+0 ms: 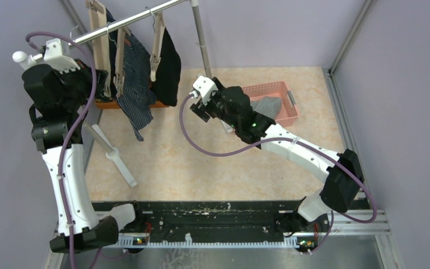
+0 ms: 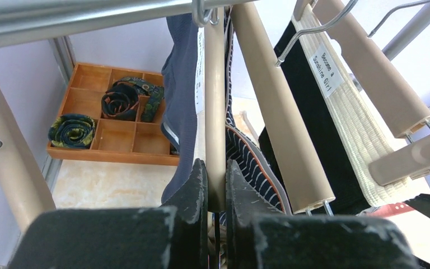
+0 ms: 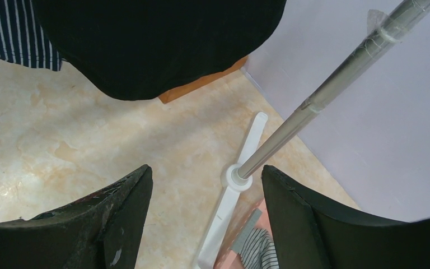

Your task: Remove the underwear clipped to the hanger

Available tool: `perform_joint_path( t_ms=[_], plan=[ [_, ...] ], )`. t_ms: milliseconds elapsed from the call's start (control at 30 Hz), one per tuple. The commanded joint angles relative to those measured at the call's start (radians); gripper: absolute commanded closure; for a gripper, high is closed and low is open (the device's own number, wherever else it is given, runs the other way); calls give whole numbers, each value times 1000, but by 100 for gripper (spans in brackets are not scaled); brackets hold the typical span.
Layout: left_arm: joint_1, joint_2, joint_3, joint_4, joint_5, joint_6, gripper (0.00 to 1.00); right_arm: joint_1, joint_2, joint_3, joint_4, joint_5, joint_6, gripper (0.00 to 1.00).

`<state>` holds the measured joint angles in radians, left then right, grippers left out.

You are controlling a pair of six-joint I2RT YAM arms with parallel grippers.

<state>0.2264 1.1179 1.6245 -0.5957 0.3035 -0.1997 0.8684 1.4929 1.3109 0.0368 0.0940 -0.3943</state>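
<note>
Several beige clip hangers hang from the metal rail (image 1: 129, 20). A navy-striped underwear (image 1: 136, 89) and a black underwear (image 1: 169, 67) are clipped to them. In the left wrist view my left gripper (image 2: 216, 185) is shut on the lower end of one beige hanger arm (image 2: 215, 112), with the striped underwear (image 2: 255, 162) right beside it. The black underwear (image 2: 308, 129) with a beige waistband (image 2: 347, 123) hangs to the right. My right gripper (image 1: 200, 110) stands open and empty below the black underwear (image 3: 157, 39), apart from it.
A wooden tray (image 2: 112, 154) with rolled dark socks (image 2: 71, 130) sits behind the hangers. A pink basket (image 1: 283, 89) holding a grey striped garment (image 1: 269, 105) lies at the right. The rack's pole (image 3: 325, 92) and white foot (image 3: 235, 190) stand close to my right gripper.
</note>
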Motion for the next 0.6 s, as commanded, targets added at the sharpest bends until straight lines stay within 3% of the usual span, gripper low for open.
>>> perform_joint_path(
  t_ms=[0,233,567],
  plan=[
    [2,-44,39,59,-25,35,100,9,-24,23,52,7,-10,28],
    [3,-146,-16,99,-17,71,100,9,-36,15,52,-33,11,28],
    [2,-167,-52,-148,13,82,100,17,-57,26,24,-59,15,28]
  ],
)
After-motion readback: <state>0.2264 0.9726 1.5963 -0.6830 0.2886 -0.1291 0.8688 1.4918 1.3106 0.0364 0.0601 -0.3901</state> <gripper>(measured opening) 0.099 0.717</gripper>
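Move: The left hand already grips the near end of the hanger carrying the navy underwear, whose middle lies about 12 cm ahead, level sideways and some 7 cm below. The rail's hook point is about 12 cm ahead, straight on, 8 cm above. The striped underwear hangs about 7 cm right and 6 cm ahead, the black one 15 cm right and 8 cm ahead, both some 8 cm below. From the right hand the navy underwear is about 12 cm ahead, 25 cm left, 7 cm above. Keeping its pinch, the left hand draws the navy underwear's hanger about 5 cm back, hook still on the rail. ##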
